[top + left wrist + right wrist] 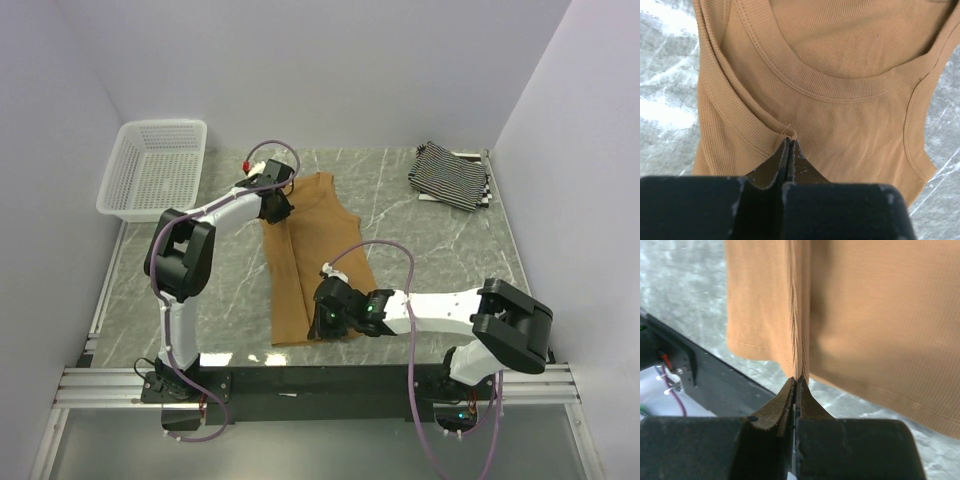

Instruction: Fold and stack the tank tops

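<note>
The plain tan-brown tank top (pixel 312 250) lies lengthwise in the middle of the table, neckline at the far end, partly folded along its length. My left gripper (pixel 278 206) is shut on its left armhole's lower edge; in the left wrist view the closed tips (pixel 788 142) pinch a small pucker of the tan fabric (pixel 840 115) beside the neckline. My right gripper (pixel 326 316) is shut on the bottom hem, where the tips (pixel 797 381) hold a raised ridge of the cloth (pixel 880 315). A folded pile of striped tank tops (pixel 450 175) rests at the back right.
A white mesh basket (pixel 130 200) stands at the back left corner. The black rail (pixel 320 380) holding the arm bases runs along the near edge, close under the hem. White walls close in the table on the left, back and right.
</note>
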Action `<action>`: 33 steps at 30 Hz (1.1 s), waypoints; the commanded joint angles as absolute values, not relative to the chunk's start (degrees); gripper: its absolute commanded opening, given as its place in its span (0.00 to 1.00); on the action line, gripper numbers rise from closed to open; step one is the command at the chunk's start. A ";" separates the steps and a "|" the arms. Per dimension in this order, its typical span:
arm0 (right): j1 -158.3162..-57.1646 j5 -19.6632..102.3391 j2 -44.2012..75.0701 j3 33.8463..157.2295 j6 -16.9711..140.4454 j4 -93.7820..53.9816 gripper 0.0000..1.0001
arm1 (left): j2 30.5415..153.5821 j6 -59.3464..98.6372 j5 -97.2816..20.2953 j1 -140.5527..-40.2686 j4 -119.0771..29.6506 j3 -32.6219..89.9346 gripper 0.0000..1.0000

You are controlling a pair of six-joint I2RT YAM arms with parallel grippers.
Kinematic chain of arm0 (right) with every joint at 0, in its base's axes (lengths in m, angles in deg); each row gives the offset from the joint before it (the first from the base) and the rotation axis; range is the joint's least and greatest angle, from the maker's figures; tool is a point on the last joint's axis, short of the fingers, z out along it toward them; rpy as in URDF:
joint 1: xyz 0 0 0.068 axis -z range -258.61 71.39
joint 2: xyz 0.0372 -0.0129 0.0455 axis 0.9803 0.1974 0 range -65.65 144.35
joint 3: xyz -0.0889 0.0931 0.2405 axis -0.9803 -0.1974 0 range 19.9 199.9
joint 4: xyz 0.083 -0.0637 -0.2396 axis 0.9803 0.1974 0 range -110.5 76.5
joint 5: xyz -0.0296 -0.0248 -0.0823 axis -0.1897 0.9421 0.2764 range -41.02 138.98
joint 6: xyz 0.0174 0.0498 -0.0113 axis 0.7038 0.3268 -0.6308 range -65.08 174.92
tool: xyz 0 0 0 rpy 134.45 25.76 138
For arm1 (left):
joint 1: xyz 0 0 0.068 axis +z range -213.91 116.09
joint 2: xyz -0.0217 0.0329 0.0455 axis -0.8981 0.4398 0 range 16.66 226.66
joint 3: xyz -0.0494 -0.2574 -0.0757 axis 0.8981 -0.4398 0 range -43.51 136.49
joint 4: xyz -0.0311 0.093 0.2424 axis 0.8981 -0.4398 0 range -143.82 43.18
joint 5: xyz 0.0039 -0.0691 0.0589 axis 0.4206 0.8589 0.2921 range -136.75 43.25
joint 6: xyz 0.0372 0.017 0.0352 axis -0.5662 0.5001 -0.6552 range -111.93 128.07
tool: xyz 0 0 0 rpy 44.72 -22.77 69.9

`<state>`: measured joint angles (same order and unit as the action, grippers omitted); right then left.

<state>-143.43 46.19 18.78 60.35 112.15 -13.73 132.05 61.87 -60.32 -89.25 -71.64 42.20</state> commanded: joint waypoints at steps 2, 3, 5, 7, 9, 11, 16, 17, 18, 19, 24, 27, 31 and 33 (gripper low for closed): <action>-142.77 47.40 15.74 58.23 112.84 -15.05 0.00 | 133.28 62.56 -62.31 -90.01 -71.07 45.78 0.00; -142.69 47.57 15.57 57.70 112.84 -15.05 0.00 | 133.46 62.56 -62.31 -90.10 -71.07 45.96 0.00; -142.51 47.75 15.39 57.26 112.67 -15.13 0.00 | 133.81 62.38 -62.14 -90.45 -70.73 45.96 0.01; -142.34 48.10 15.21 56.64 112.84 -15.13 0.00 | 134.16 62.30 -62.22 -90.72 -70.81 46.22 0.01; -142.33 48.27 15.04 55.85 112.84 -15.39 0.00 | 134.69 61.94 -61.87 -90.98 -70.37 46.40 0.01; -142.25 48.36 14.86 55.15 113.19 -15.83 0.00 | 135.13 61.77 -62.22 -91.24 -70.63 46.66 0.01; -142.25 48.63 14.95 53.92 113.46 -16.36 0.00 | 135.57 61.42 -61.96 -91.42 -70.02 46.49 0.01; -142.25 48.63 15.12 53.92 113.37 -16.28 0.00 | 135.48 61.42 -61.96 -91.42 -70.11 46.31 0.01; -142.16 48.71 15.13 53.83 113.37 -16.19 0.00 | 135.57 61.33 -61.87 -91.51 -69.59 46.05 0.01; -142.25 48.80 15.04 53.74 113.46 -16.28 0.00 | 135.40 60.98 -61.61 -91.51 -69.23 45.87 0.03; -142.25 50.20 13.99 53.48 113.46 -14.79 0.00 | 134.34 59.14 -59.33 -91.68 -66.16 44.64 0.16; -142.25 51.09 13.11 53.48 113.55 -13.73 0.10 | 133.11 57.64 -58.10 -91.68 -63.79 44.03 0.27; -142.33 53.45 10.65 53.92 113.90 -11.19 0.28 | 130.04 55.18 -56.51 -91.68 -61.50 43.68 0.39; -142.60 55.30 9.07 54.36 114.07 -8.30 0.32 | 126.97 54.91 -57.91 -91.51 -61.75 42.97 0.42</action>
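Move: Both hands still pinch the turned-over edge of the brown tank top. For the left hand, its landing strip on the body is about 2 cm right and 2 cm below; the bottom of the neckline is some 3 cm ahead and 3 cm right, the white basket about 32 cm left and 11 cm ahead. For the right hand, the strip is 3 cm right and 2 cm below; the folded hem corner is about 10 cm left and 2 cm back. Rightward and down together, slowing, both arms carry the pinched edge the last 2 to 3 cm across the tank top while sinking some 2 cm to lay it on the body. The left fingers open first, the right ones shortly after; each hand then eases up 1 to 2 cm and a little farther right, the left also slightly forward. ##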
